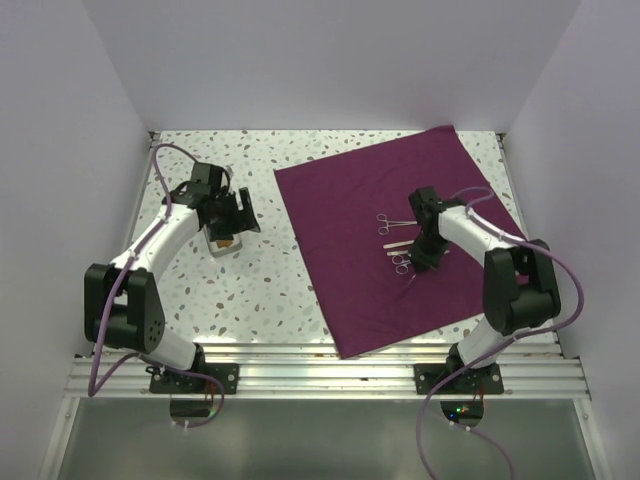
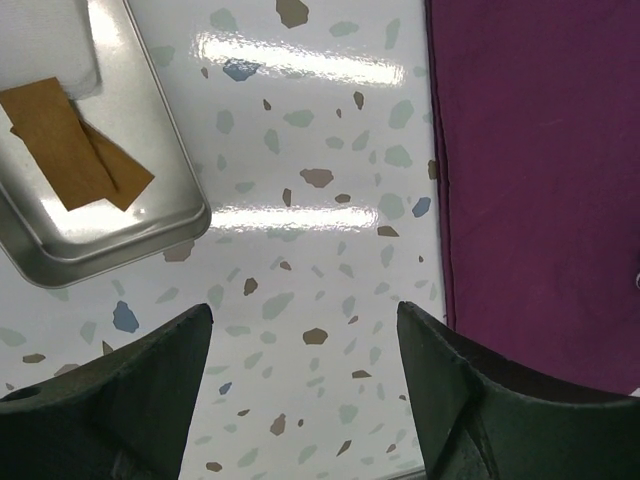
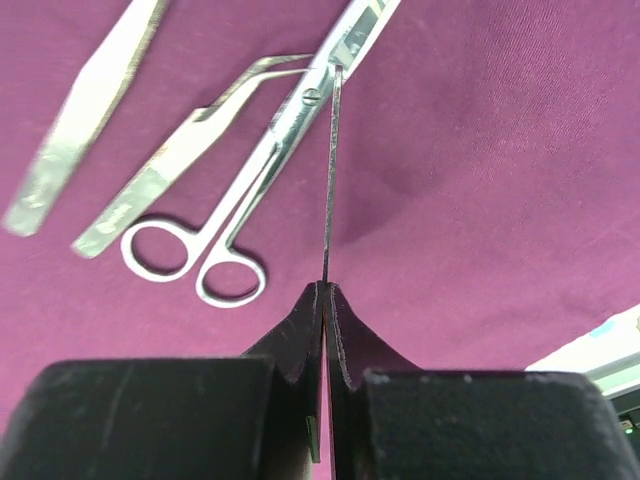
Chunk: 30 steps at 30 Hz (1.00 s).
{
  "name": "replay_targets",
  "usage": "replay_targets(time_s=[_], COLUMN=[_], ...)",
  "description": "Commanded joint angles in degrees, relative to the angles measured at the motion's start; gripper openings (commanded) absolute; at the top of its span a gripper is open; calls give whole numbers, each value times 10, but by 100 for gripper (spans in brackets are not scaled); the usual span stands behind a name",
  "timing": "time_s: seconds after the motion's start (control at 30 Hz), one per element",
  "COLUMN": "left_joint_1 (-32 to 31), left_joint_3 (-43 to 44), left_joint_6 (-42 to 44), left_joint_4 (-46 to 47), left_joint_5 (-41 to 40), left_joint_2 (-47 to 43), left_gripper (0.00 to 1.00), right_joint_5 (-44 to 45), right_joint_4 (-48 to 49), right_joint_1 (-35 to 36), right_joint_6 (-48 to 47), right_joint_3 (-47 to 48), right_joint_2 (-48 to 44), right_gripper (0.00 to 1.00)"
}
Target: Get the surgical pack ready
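Note:
The plum-purple cloth (image 1: 340, 230) lies spread flat on the right half of the table. Steel instruments lie on it: scissors-like forceps (image 3: 230, 220) and two flat steel tweezers (image 3: 85, 110). My right gripper (image 3: 325, 288) is shut on a thin steel instrument (image 3: 331, 170), seen edge-on, low over the cloth (image 3: 480, 150). My left gripper (image 2: 305, 330) is open and empty above the bare table, between the cloth edge (image 2: 540, 150) and the steel tray (image 2: 150, 215). The tray holds orange strips (image 2: 60, 140) and a white pad (image 2: 45, 40).
The speckled table top (image 1: 260, 290) lies between tray and cloth. White walls close in the left, back and right. A metal rail (image 1: 330, 370) runs along the near edge by the arm bases. Another pair of forceps (image 1: 390, 220) lies farther back on the cloth.

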Motion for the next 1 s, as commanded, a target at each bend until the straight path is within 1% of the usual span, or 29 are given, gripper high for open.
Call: replay_targets(time_s=[0.0, 0.1, 0.2, 0.23, 0.3, 0.33, 0.37, 0.4, 0.43, 0.47, 0.5, 0.57, 0.6, 0.67, 0.7, 0.73, 0.8, 0.83, 0.87, 0.97], left_joint_1=[-3, -3, -3, -4, -5, -5, -5, -8, -11, -16, -28, -41, -54, -74, -80, -86, -96, -98, -100, -108], left_joint_3=[11, 6, -1, -10, -24, -46, -58, -72, -106, -121, -142, -151, -156, -162, -167, -170, -182, -188, -194, -212], left_joint_6=[1, -4, -10, -14, -35, -48, -63, -106, -132, -179, -196, -230, -239, -275, -288, -298, -329, -353, -362, -394], left_joint_4=[8, 10, 22, 40, 68, 109, 133, 200, 241, 281, 353, 413, 453, 498, 538, 555, 600, 618, 643, 690], left_joint_5=[21, 38, 71, 85, 144, 172, 234, 265, 293, 330, 340, 359, 366, 388, 392, 394, 392, 392, 394, 403], left_joint_2=[-30, -41, -60, -66, -85, -89, -92, -98, -101, -112, -116, -124, -124, -121, -121, -121, -121, -121, -120, -123], left_gripper=[78, 78, 78, 79, 79, 80, 80, 80, 80, 80, 80, 80, 81, 81, 81, 80, 79, 78, 75, 74], right_joint_5=[19, 9, -10, -17, -69, -98, -119, -197, -232, -255, -313, -379, -428, -484, -499, -527, -564, -589, -601, -631], right_joint_4=[-9, -1, 10, 14, 49, 63, 89, 107, 122, 145, 164, 222, 239, 293, 305, 317, 371, 414, 433, 470], right_joint_1=[-3, -3, -2, -1, 6, 9, 19, 24, 29, 42, 48, 63, 69, 88, 95, 109, 117, 124, 127, 143], right_joint_6=[-5, -9, -32, -51, -81, -116, -131, -147, -167, -171, -176, -171, -162, -147, -134, -126, -86, -73, -48, -31], right_joint_3=[23, 15, 14, 16, 23, 27, 38, 41, 43, 47, 45, 40, 39, 40, 42, 45, 41, 32, 28, 23], right_joint_2=[-33, -47, -65, -83, -98, -108, -113, -116, -126, -133, -142, -162, -167, -175, -177, -178, -180, -182, -184, -179], right_gripper=[0, 0, 0, 0, 0, 0, 0, 0, 0, 0, 0, 0, 0, 0, 0, 0, 0, 0, 0, 0])
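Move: The right hand already has the scalpel pinched just above the cloth; the left gripper, which it will be taken to, is about 45 cm to its left, 6 cm farther out and 7 cm higher. The scissors lie 5 cm ahead and 3 cm below the right hand, the curved tweezers about 7 cm ahead and 4 cm left. From the left hand the scalpel is some 45 cm right, 6 cm back and 7 cm lower; the tray sits 7 cm left, 5 cm ahead and 10 cm below. Keeping its pinch on the scalpel, the right hand sweeps about 23 cm left and nearly as far up, off over the scissors and tweezers, its wrist swinging the fingers round from pointing down to point left at the other gripper. The left hand leaves the tray side to meet it, going some 16 cm right and 13 cm up while drawing back a little, fingers staying open and swinging up to point right. ##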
